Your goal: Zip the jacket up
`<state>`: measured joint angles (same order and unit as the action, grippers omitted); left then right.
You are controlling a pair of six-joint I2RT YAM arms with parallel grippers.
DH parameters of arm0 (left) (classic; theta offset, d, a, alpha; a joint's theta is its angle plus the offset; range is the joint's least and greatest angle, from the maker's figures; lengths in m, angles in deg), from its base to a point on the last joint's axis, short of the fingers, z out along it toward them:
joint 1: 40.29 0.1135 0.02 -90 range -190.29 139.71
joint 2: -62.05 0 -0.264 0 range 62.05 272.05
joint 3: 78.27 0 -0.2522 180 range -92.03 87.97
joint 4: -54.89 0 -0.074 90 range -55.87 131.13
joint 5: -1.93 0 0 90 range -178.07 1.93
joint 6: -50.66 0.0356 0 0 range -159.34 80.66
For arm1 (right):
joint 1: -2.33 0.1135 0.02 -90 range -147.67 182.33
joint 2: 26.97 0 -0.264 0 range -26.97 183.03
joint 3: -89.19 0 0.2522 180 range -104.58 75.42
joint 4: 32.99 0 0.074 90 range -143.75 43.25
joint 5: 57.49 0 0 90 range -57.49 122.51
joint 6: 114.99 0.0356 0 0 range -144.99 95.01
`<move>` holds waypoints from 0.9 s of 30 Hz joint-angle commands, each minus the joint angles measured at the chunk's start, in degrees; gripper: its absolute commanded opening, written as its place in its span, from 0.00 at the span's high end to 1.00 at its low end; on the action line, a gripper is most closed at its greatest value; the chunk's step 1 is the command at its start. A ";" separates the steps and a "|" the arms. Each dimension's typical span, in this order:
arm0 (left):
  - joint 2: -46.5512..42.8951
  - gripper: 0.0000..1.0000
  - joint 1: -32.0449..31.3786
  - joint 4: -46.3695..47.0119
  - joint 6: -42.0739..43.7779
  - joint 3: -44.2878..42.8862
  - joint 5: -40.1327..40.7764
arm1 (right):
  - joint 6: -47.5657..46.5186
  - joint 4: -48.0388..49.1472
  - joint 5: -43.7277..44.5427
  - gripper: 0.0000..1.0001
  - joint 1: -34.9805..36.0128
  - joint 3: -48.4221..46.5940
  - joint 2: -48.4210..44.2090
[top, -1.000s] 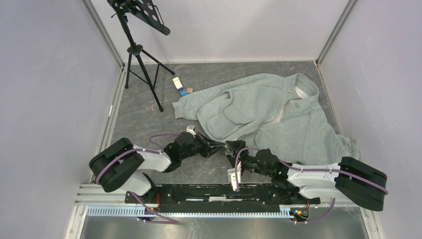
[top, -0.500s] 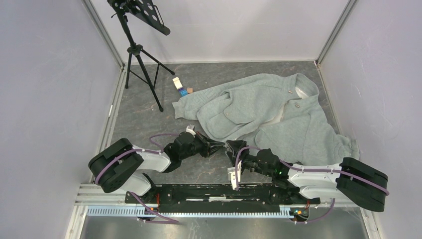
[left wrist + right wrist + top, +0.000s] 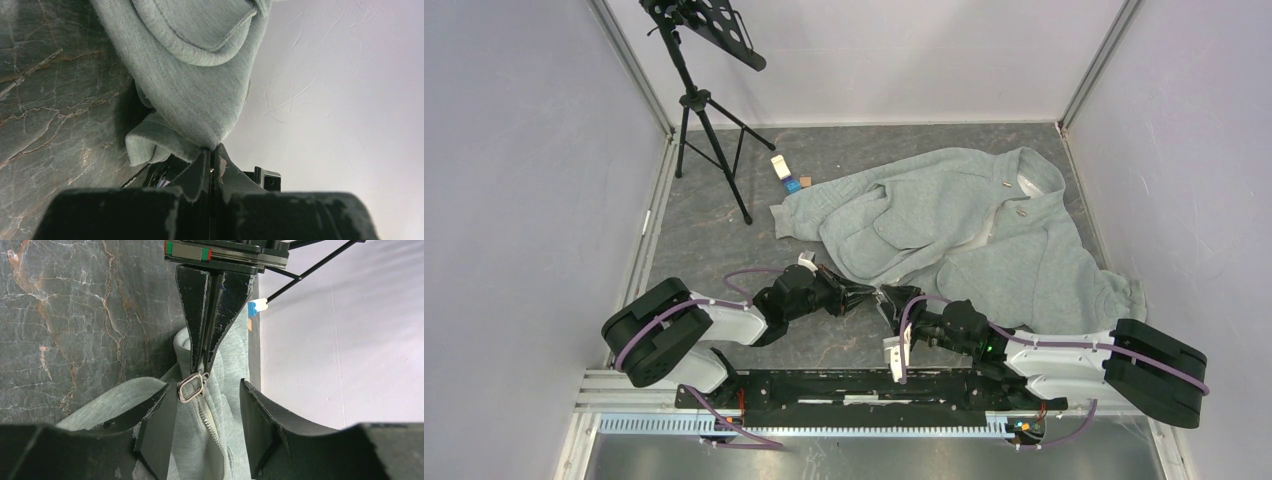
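Observation:
The light grey-green jacket (image 3: 964,230) lies spread on the dark marbled floor, open at the front, with its lower hem pulled toward the arms. My left gripper (image 3: 864,296) is shut on that hem corner (image 3: 200,125), the fleece pinched between its fingertips. From the right wrist view, the left gripper's fingers (image 3: 200,315) clamp the fabric just above the metal zipper pull (image 3: 191,387). My right gripper (image 3: 208,385) faces it, open. Its jaws straddle the zipper teeth (image 3: 212,432), and its left fingertip is close beside the pull.
A black tripod music stand (image 3: 709,110) stands at the back left. Small white and blue items (image 3: 786,175) lie near the jacket's sleeve. Pale walls enclose the floor on three sides, and the arms' mounting rail (image 3: 864,385) runs along the near edge.
The right arm has shifted very slightly at the hem. The left arm and the jacket have stayed where they were.

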<state>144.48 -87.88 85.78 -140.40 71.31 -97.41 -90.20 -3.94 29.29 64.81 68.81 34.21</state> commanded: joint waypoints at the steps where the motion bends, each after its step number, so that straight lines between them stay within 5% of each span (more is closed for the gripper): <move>1: -1.39 0.98 0.06 0.85 -0.72 -0.82 -0.36 | 0.70 1.93 -1.09 0.48 -0.25 0.28 -0.31; 27: -1.78 0.98 -0.04 1.21 -0.68 -0.91 -0.37 | 4.13 3.47 1.15 0.75 -0.25 -1.16 3.32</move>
<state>144.37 -87.88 85.78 -140.40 71.31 -97.26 -87.62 -3.04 29.64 64.83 68.81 37.25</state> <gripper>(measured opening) 0.044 0.276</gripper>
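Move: The metal zip pull lies almost at the right hand's open fingertips, about 1 cm ahead, 1 cm to its left and 1 cm below. The left hand's shut tips, already pinching the jacket edge at the end of the zip, are some 3 cm to the right hand's left and 1 cm ahead; from the left hand the pull is about 2 cm to the right and 1 cm lower. The nearer pocket lies roughly 13 cm ahead of the right hand, 4 cm to its right and 7 cm below. The right hand, fingers pointing left and a little forward, keeps closing them from about half open to roughly a quarter open around the metal zip pull, while it sinks about 1.5 cm and tips its fingers down a few degrees to bring the pull midway between the tips. The left hand stays in place with its fingers shut, still pinching the jacket edge right beside the pull; the right fingers are not yet shut, and whether either one touches the pull can't be made out. ##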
